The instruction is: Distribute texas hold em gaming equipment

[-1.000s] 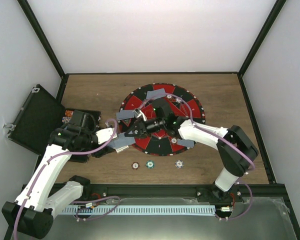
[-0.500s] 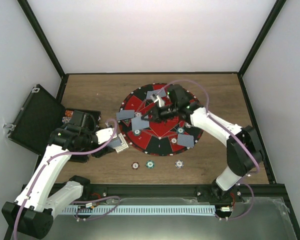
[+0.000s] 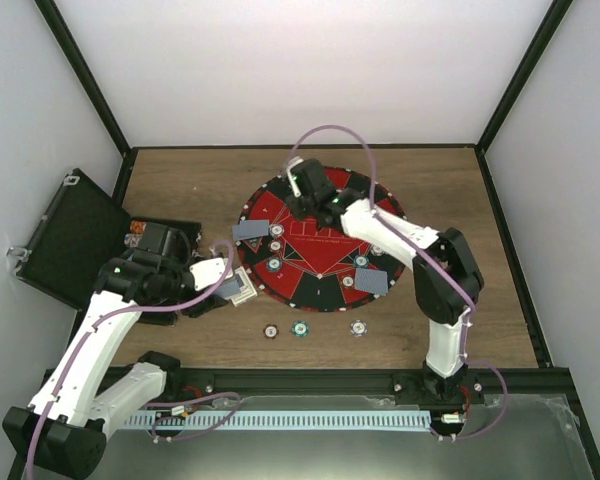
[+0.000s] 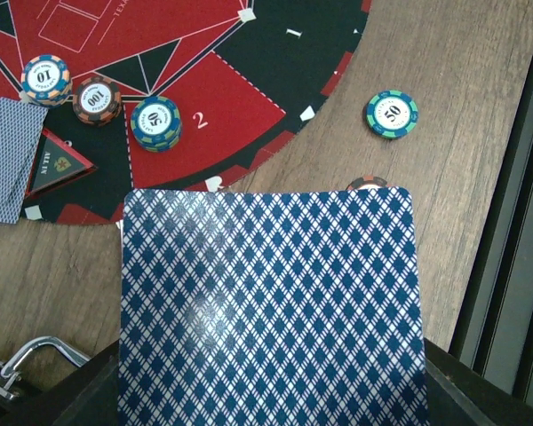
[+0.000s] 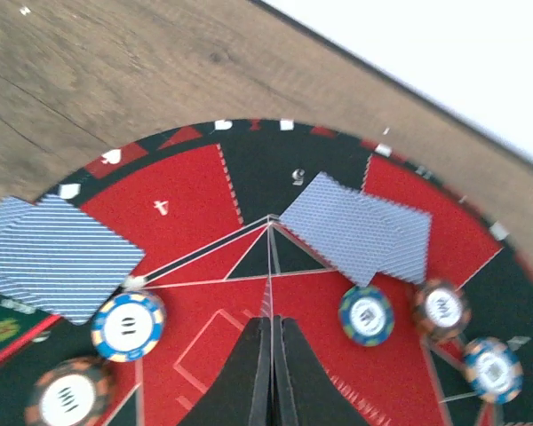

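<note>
My left gripper (image 3: 232, 285) is shut on a deck of playing cards (image 4: 266, 311) with blue diamond backs, held just off the near-left rim of the round red and black mat (image 3: 315, 285). The deck hides its fingers in the left wrist view. My right gripper (image 5: 271, 321) hangs over the far side of the mat (image 5: 186, 213), shut on a single card held edge-on, a thin sliver (image 5: 268, 302) between the jaws. Face-down cards (image 5: 360, 226) and chips (image 5: 128, 326) lie in the mat's segments. Three chips (image 3: 299, 327) rest on the wood in front of the mat.
A black hinged case (image 3: 70, 235) lies open at the left edge, beside the left arm. One green chip (image 4: 392, 114) sits on bare wood; a brown one (image 4: 366, 184) peeks from behind the deck. A black frame rail (image 3: 310, 378) runs along the near edge.
My right gripper has swung from beside the deck at the mat's near left to the far side, carrying the card. The left gripper and deck stayed put.
</note>
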{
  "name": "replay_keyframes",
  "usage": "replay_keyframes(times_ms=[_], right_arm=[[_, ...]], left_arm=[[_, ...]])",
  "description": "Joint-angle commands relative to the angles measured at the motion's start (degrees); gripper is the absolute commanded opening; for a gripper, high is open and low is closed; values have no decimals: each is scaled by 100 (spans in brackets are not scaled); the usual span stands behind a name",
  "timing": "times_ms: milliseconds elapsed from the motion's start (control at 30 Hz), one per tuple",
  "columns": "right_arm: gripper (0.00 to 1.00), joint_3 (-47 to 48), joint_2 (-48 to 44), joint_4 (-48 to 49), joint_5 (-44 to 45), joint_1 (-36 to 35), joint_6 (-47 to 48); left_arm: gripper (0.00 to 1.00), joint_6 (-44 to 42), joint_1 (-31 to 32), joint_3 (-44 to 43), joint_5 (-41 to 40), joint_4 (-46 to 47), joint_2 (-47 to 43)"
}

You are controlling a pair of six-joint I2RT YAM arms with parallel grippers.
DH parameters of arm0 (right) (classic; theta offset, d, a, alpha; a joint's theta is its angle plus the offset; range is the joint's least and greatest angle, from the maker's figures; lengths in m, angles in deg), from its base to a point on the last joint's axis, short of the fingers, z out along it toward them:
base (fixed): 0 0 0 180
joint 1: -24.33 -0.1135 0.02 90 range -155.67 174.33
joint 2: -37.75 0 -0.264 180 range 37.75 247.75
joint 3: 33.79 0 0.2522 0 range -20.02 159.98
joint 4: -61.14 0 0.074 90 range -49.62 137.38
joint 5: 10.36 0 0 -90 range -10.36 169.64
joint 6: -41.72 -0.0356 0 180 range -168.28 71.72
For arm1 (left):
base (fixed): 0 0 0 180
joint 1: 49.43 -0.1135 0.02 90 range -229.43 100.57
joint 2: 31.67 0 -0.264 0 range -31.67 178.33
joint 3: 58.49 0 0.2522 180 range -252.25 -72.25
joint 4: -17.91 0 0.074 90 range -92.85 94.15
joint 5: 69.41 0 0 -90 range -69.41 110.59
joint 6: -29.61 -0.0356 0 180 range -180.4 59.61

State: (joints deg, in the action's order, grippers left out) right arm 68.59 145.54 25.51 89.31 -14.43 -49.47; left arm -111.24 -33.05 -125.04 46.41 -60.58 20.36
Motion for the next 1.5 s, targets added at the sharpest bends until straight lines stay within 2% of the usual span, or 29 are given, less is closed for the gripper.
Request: replay_keyframes(times_ms=[0, 100, 267, 533, 633, 700, 733, 767, 800, 900, 1100, 1300, 1467], right_arm=[[1, -626, 59, 2157, 2073, -469, 2404], [1, -1129, 222, 3206, 2168, -563, 3265], [1, -1716, 787, 4079, 2414, -661, 4230], [3, -2227, 908, 4012, 2239, -961, 4081], [13, -2210, 797, 3484, 2121, -1009, 3717], [24, -2176, 682, 3132, 1944, -1019, 3390], [34, -2131, 626, 2905, 1832, -1021, 3208], [53, -2093, 583, 2714, 1707, -1032, 3074], [64, -2078, 540, 2551, 1637, -1041, 2969], [79, -2023, 414, 2092, 1460, -1046, 2677], [91, -1959, -93, 1368, 940, -1045, 1855], [93, -1606, -795, 749, 467, -865, 481], [93, -1555, -1571, 424, -960, -215, -1221]], left_arm=[[4, -26, -8, -93, 37, -73, -122], [4, -13, -3, -112, 45, -71, -125], [4, -4, -4, -184, 46, -106, -123], [4, -37, -3, -187, 35, -117, -142], [4, -37, -3, -213, 58, -125, -134], [4, -39, -4, -214, 65, -117, -140], [4, -43, -3, -209, 71, -116, -145], [4, -40, -3, -213, 75, -111, -141], [4, -38, -3, -220, 80, -111, -136], [4, -39, -3, -245, 97, -122, -141], [4, -48, -3, -245, 116, -134, -151], [4, -54, -3, -257, 124, -123, -141], [4, -57, -3, -274, 159, -103, -124]])
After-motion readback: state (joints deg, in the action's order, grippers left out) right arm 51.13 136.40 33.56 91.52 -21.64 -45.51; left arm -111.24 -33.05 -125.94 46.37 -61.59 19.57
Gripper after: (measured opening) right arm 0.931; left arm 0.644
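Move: The right hand holds one playing card on edge. The bare spot it is bound for, the near-left end of the board's card boxes, lies about 4 cm to its left, level fore and aft, some 16 down. The 10 chip is 6 cm left of that spot, the 100 chip 4 cm nearer than the 10 chip; the blue 50 chip is 8 cm beyond the spot and 5 right. From the left hand the spot is roughly 23 ahead, 22 right, 16 down. The right hand sinks about 13 cm towards the bare boxes beside the 10 chip, its wrist rolling some 40 degrees so that its left side dips and the pinched card turns from on edge towards flat, face up. Down there it eases back a few centimetres as the fingers open wide and let go of the card, then, about 7 cm back from where it began, it climbs some 10 cm clear of the board while the wrist rolls level again. ##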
